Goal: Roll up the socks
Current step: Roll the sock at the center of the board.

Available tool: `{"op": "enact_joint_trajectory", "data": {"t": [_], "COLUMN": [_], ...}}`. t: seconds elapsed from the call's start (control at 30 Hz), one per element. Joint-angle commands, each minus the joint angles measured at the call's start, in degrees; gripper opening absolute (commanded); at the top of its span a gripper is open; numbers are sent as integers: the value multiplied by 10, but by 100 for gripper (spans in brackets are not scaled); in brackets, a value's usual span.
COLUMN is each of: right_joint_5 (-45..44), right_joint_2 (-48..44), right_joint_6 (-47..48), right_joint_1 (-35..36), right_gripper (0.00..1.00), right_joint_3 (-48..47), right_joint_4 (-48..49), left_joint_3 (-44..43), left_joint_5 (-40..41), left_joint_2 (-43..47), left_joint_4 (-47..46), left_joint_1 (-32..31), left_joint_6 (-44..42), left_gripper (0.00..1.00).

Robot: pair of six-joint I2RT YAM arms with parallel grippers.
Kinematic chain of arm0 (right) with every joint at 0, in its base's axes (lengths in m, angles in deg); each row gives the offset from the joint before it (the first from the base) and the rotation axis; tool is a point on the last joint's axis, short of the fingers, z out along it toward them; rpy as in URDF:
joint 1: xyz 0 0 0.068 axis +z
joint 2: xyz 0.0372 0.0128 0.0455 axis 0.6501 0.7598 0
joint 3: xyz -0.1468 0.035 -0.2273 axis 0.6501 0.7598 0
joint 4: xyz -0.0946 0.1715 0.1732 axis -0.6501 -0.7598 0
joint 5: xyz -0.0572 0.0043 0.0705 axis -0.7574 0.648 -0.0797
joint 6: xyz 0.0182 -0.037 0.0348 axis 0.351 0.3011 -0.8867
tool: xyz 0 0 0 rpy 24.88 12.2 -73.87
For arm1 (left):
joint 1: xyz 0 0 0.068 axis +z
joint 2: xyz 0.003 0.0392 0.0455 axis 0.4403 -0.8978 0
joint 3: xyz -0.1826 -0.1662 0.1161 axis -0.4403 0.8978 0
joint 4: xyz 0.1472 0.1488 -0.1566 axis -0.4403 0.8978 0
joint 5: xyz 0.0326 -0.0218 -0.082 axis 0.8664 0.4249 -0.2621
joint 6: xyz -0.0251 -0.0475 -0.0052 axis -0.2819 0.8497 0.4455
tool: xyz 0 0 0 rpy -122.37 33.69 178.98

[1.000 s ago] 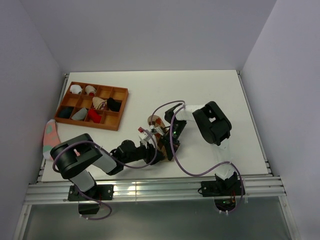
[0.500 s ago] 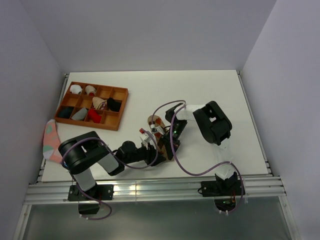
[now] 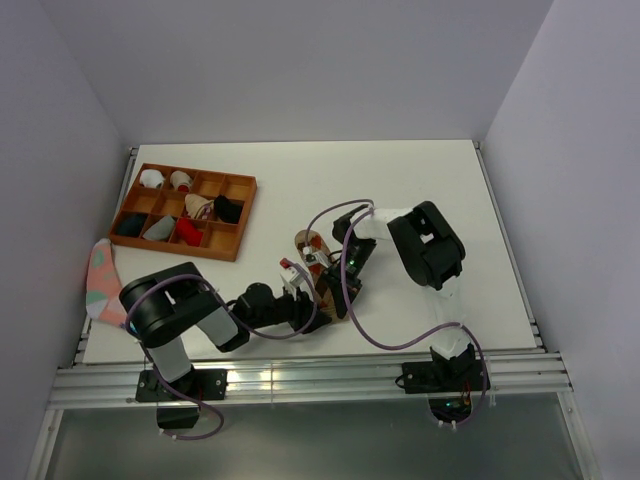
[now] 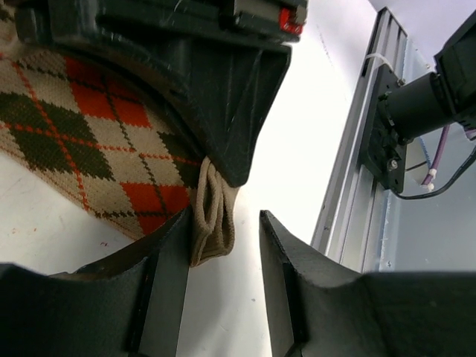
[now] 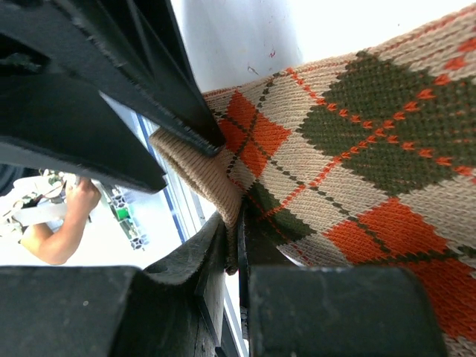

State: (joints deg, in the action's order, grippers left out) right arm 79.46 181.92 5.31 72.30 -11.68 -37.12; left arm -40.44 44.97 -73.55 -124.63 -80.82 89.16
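A tan argyle sock point(image 3: 312, 248) with red and orange diamonds lies flat on the white table between both grippers. My right gripper point(image 5: 239, 223) is shut on the folded tan cuff point(image 5: 201, 167) of that sock point(image 5: 357, 149). In the left wrist view the cuff point(image 4: 213, 219) hangs under the right gripper's black tip point(image 4: 223, 97). My left gripper point(image 4: 225, 223) is open around it: the cuff rests against one finger point(image 4: 175, 253), with a gap to the other. From above, the left gripper point(image 3: 312, 305) and right gripper point(image 3: 338, 290) meet at the sock's near end.
A brown divided tray point(image 3: 232, 250) with rolled bundles stands at the back left. A pink sock point(image 3: 100, 275) hangs off the table's left edge. The metal rail point(image 4: 372, 171) of the near edge runs close to the grippers. Purple cables loop around the right arm.
My left arm's elbow has swung a little to the right and its gripper has edged closer to the cuff. The right gripper stays shut on the sock.
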Motion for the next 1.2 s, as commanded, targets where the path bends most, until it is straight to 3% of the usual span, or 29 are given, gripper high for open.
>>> {"op": "enact_joint_trajectory", "data": {"t": [0.0,0.27,0.37,0.53,0.8,1.17], "right_joint_5": [16,16,12,-9,-76,-143], "right_joint_2": [-4,-8,-10,-26,-124,-248], "right_joint_6": [0,1,-2,-21,-126,-197], "right_joint_1": [-7,-7,-8,-8,-13,-93], "right_gripper": [11,10,10,13,46,49], "right_joint_3": [-19,-18,-13,-4,43,103], "right_joint_4": [-7,-7,-2,22,136,240], "left_joint_3": [-11,-31,-47,-70,-90,-128], "left_joint_5": [9,64,80,107,147,148], "left_joint_2": [-9,4,11,26,50,49], "left_joint_4": [-3,59,99,169,308,426], "left_joint_1": [-6,-9,-11,-17,-18,-16], "left_joint_6": [-6,-3,3,26,81,133], "left_gripper": [45,39,31,0,0,0]}}
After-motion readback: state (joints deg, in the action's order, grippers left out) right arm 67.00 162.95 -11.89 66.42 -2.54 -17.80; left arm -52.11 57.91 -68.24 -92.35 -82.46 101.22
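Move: The argyle sock's folded cuff lies about 2 cm ahead, 2 cm right and 2 cm below the open left gripper. The right gripper already pinches it, with the fold's middle about 2 cm to its left. The right fingertips are some 4 cm right, 2 cm ahead and 2 cm below the left hand. The sock's foot stretches out about 15 cm ahead, 3 cm left and 3 cm below the left hand; from the right hand it is 13 cm ahead and 7 cm left. Bring the left gripper about 2 cm forward and nearly 2 cm down onto the folded cuff and shut it there, while the right keeps its pinch. Once the left has hold, open the right fingers and draw that hand some 6 cm forward, rising a little and then easing right, fingers tipping more steeply down. Keep the left pinched, turning it counter-clockwise and its fingers further down as it edges forward. ##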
